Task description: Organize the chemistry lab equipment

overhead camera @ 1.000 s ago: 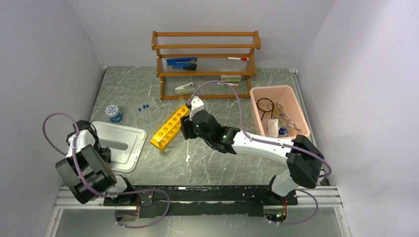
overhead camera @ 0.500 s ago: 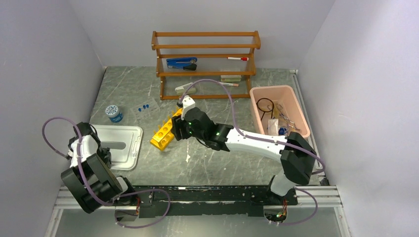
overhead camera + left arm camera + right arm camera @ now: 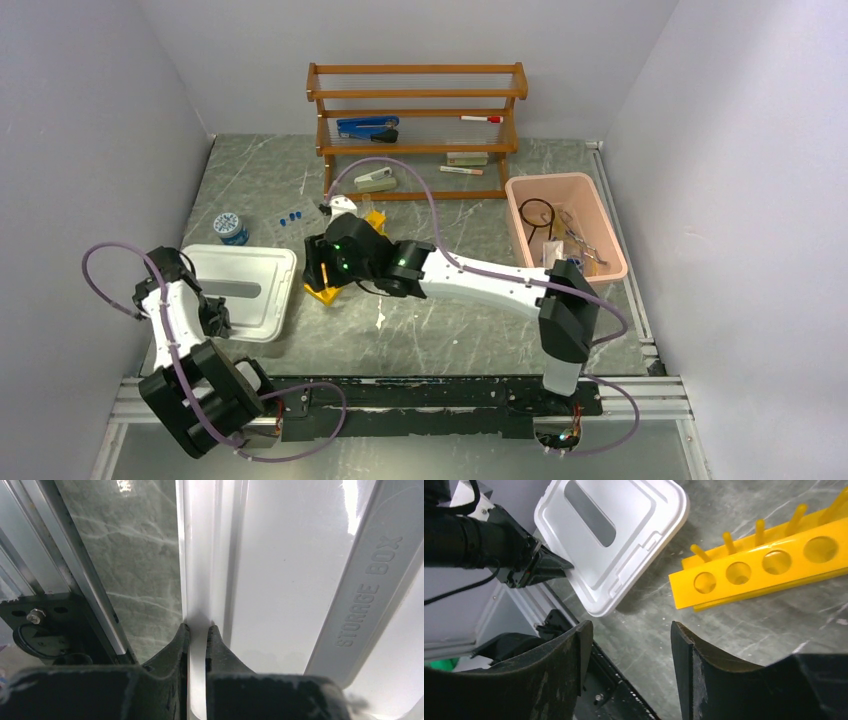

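Note:
A white storage-box lid lies flat at the left of the table. My left gripper is shut on the lid's near rim, with the thin white edge pinched between its fingertips. The right wrist view shows the same grip at the edge of the lid. The yellow holed test-tube rack stands upright to the right of the lid. My right gripper hangs open over bare table just beside the rack's near end, holding nothing.
A pink bin at the right holds a black ring and small items. The wooden shelf rack stands at the back with a blue stapler and markers. A blue-lidded jar and a clear bag of blue-capped tubes lie behind the lid.
My left gripper has shut on the lid's rim. The right arm has swung left along the yellow rack to its near end, and its jaws have widened a little.

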Robot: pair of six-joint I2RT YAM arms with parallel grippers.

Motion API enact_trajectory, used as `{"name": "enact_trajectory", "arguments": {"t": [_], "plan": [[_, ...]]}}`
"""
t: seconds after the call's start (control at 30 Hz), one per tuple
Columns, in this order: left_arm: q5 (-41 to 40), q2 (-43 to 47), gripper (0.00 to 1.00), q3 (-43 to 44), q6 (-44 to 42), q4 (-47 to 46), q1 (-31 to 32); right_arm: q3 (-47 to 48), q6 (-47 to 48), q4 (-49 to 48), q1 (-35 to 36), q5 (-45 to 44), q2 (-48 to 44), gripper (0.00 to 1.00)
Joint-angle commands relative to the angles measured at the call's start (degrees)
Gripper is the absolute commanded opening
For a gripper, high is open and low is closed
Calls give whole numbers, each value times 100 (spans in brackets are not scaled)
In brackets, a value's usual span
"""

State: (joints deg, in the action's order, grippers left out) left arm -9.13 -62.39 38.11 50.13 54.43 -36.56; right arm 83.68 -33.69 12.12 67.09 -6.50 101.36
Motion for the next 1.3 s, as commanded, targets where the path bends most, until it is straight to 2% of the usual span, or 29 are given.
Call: {"name": "enact_trajectory", "arguments": {"t": [0.0, 0.2, 0.4, 0.5, 0.73, 1.0, 1.13, 1.27], "plan": [[433, 242, 5, 250, -108, 449, -44, 607, -792, 733, 0, 270, 417, 63], [571, 467, 5, 460, 26, 710, -42, 1328, -1082, 1087, 7, 131, 975, 65], [1121, 527, 5, 648, 128, 675, -42, 1869, -1272, 1174, 7, 96, 1430, 66], [1447, 579, 5, 649, 164, 649, -37, 1927, -1455, 1188, -16, 101, 1523, 67], [2079, 707, 5, 496, 136, 677, -44, 1663, -1864, 711, -201, 853, 1596, 69], [2421, 912, 5, 303, 78, 753, 80, 1687, -2076, 540, -468, 1160, 1826, 69], [2499, 1001, 5, 187, 67, 785, 116, 1544, -1934, -136, -549, 1595, 1856, 67], [2590, 1001, 5, 181, 63, 860, 154, 952, -1810, -1567, -537, 2135, 1557, 63]]}}
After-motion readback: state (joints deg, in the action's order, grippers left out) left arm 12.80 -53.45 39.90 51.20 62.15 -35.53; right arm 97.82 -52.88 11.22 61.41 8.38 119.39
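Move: The white storage-box lid, its near edge still in the left fingers, has its middle about 7 cm ahead of the left hand, 4 cm to its right and roughly level in height. From the open right hand it lies some 15 cm to the left, straight across and about 14 cm lower. The yellow tube rack stands 6 cm ahead of the right hand, 5 cm to its right and 16 cm below; the blue-white jar is about 10 cm ahead, 18 cm left and 16 cm down. Keep the left gripper's pinch on the lid's near edge and carry it about 7 cm right, rising some 4 cm and edging forward, while tilting it so the lid's right and far sides come up. Meanwhile bring the right gripper some 6 cm left, down and a little forward to meet the lid's right edge, tipping its fingers over by about 25 degrees and keeping them open around the edge. ##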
